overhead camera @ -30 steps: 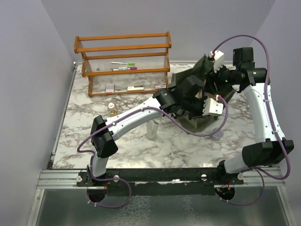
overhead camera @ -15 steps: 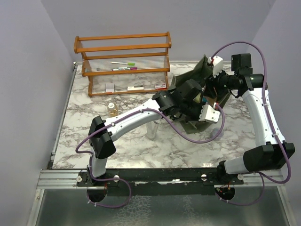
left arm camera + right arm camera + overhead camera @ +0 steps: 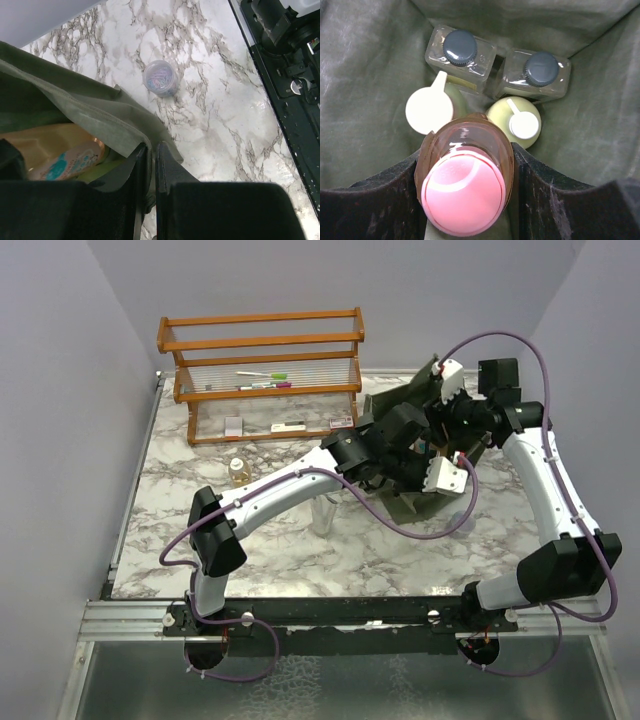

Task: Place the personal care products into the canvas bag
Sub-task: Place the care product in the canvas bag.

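Observation:
The canvas bag (image 3: 408,398) stands open at the back right of the marble table. My left gripper (image 3: 152,157) is shut on the bag's near fabric edge (image 3: 100,122); an amber bottle with a teal label (image 3: 62,157) lies inside. My right gripper (image 3: 465,167) is down in the bag, shut on an upright amber bottle with a pink cap (image 3: 464,192). Under it stand two black-capped bottles (image 3: 461,48) (image 3: 540,69) and two pale green bottles with white caps (image 3: 431,109) (image 3: 520,122). A beige bottle (image 3: 238,472) stands on the table to the left.
An orange wooden rack (image 3: 260,340) with pens (image 3: 265,380) and small boxes fills the back left. A small round lavender jar (image 3: 160,77) sits on the marble beside the bag. A pale translucent item (image 3: 325,515) stands under my left forearm.
My right arm has lowered the pink-capped bottle slightly in the bag. My left gripper has shifted slightly back with the bag edge, and the bag's sides stand more upright.

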`<action>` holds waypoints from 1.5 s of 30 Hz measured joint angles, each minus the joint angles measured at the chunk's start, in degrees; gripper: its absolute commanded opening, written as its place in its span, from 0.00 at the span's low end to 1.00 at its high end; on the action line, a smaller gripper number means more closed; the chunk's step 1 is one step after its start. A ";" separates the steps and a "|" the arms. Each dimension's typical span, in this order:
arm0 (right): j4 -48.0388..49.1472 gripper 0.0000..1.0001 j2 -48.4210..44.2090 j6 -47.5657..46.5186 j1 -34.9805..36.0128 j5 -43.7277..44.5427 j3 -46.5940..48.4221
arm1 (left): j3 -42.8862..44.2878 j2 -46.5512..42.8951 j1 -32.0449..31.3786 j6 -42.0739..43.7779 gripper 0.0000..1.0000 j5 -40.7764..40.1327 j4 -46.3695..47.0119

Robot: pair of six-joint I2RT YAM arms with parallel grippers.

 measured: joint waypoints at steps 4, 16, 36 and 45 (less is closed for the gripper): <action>1.27 0.01 0.48 0.59 1.66 1.07 -2.01 | 0.57 0.00 0.26 -1.27 0.05 -0.13 -0.13; 7.04 0.01 1.99 2.58 3.52 3.41 -7.93 | 1.36 0.00 0.31 -4.44 0.05 -1.86 0.37; 11.32 0.03 4.11 3.82 4.92 6.01 -11.08 | 1.36 0.00 0.31 -5.44 0.05 -2.58 1.07; 13.18 0.05 5.86 3.80 4.94 7.26 -12.98 | 1.36 0.00 0.31 -5.46 0.05 -2.80 1.18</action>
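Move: Below the right hand, which already holds the pink-capped bottle over the open bag, the free spot on the bag floor lies about 2 cm ahead, 1 cm left and 15 cm down. From this hand the white-capped green bottle stands 1 cm ahead and 5 left, the pump bottle 5 ahead and 2 right, the two dark-capped clear bottles 8 ahead, 7 left and 11 ahead, level sideways, all some 13 cm lower. From the left hand on the rim, the spot is roughly 13 ahead, 4 right, 15 down. Sinking about 10 cm into the bag, the right hand lowers the pink-capped bottle towards the floor beside the two green bottles, easing some 1.5 cm forward and left, its fingers keeping their grip and the wrist tipping only about 5 degrees. The left fingers keep pinching the bag's near-left rim, moving barely 1 cm up and forward. ##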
